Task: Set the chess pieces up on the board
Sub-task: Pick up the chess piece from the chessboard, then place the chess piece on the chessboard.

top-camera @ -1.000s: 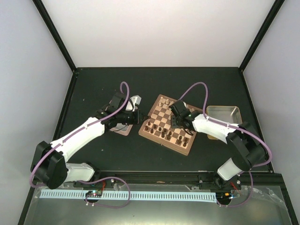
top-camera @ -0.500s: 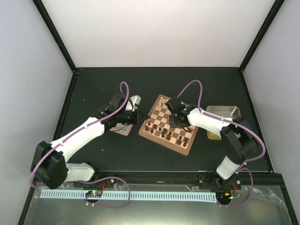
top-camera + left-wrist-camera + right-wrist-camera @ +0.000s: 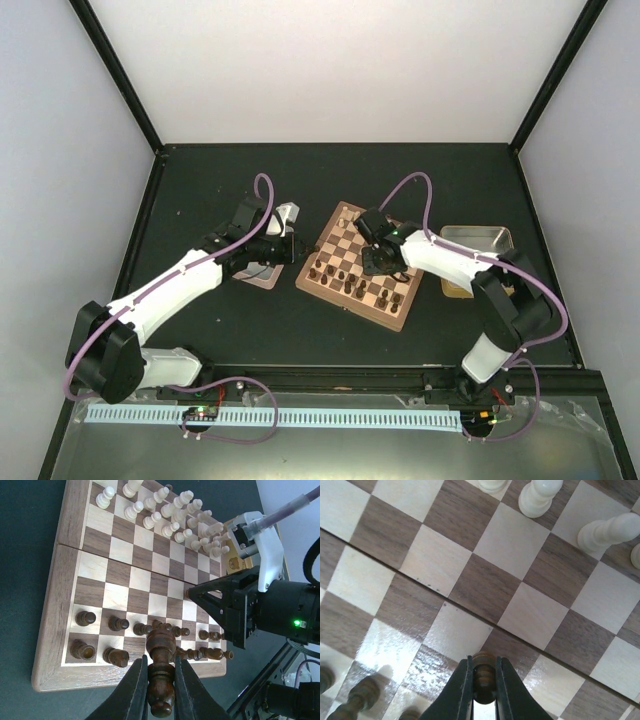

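The board [image 3: 352, 232] lies at the table's middle, with dark brown chess pieces [image 3: 340, 275] along its near rows and cream-white chessmen at its far side. My left gripper [image 3: 292, 250] is at the board's left edge. In the left wrist view it [image 3: 161, 682] is shut on a dark brown piece [image 3: 161, 647], held above the board's [image 3: 150, 585] near rim. My right gripper [image 3: 372, 262] hovers over the board's middle. In the right wrist view it [image 3: 484, 685] is shut on a small dark piece [image 3: 484, 672] just above the squares [image 3: 485, 587].
A shallow metal tray [image 3: 478, 240] stands right of the board. Another tray [image 3: 262, 276] lies under my left arm. The right arm's black wrist [image 3: 260, 610] hangs over the board's right part. Cream-white chessmen [image 3: 170, 510] fill the far rows.
My right gripper has moved a little left and farther over the board with its piece. The left arm has stayed where it was.
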Controlling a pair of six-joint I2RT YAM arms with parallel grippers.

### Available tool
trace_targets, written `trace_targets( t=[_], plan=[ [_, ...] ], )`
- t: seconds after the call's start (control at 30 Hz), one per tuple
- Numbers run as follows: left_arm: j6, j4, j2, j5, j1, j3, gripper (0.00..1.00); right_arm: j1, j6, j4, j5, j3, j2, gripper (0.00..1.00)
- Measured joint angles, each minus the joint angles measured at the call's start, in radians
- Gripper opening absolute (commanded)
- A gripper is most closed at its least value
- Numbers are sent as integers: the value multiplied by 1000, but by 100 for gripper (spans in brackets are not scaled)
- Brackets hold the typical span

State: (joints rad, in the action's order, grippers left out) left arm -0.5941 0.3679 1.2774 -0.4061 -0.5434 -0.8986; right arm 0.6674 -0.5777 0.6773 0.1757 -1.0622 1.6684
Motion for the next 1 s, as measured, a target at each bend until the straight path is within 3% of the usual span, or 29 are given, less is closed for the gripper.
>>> trace_targets(
  t=[0.3, 1.0],
  plan=[
    [1, -2, 0, -2, 1, 8, 4, 43, -2, 33, -63, 11, -74, 2],
    [1, -2, 0, -6, 1, 18, 4, 72, 3, 85, -117, 54, -66, 7]
  ],
)
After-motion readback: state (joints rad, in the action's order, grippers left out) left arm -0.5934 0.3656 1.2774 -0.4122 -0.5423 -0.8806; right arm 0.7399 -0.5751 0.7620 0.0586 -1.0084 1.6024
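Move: The right hand already pinches a dark pawn just on the near side of the board's middle seam; its empty square in the dark pawn row lies about 5 cm back, 1 cm left and 2 cm below. One pawn flanks that square at 4 cm back and 4 cm left of the hand, another at 6 cm back and 1 cm right. From the left hand, the empty square is roughly 12 cm right, 5 cm back and 14 cm down. The right hand keeps its pinch, arcing the pawn up then down, about 5 cm back into the row's gap. ##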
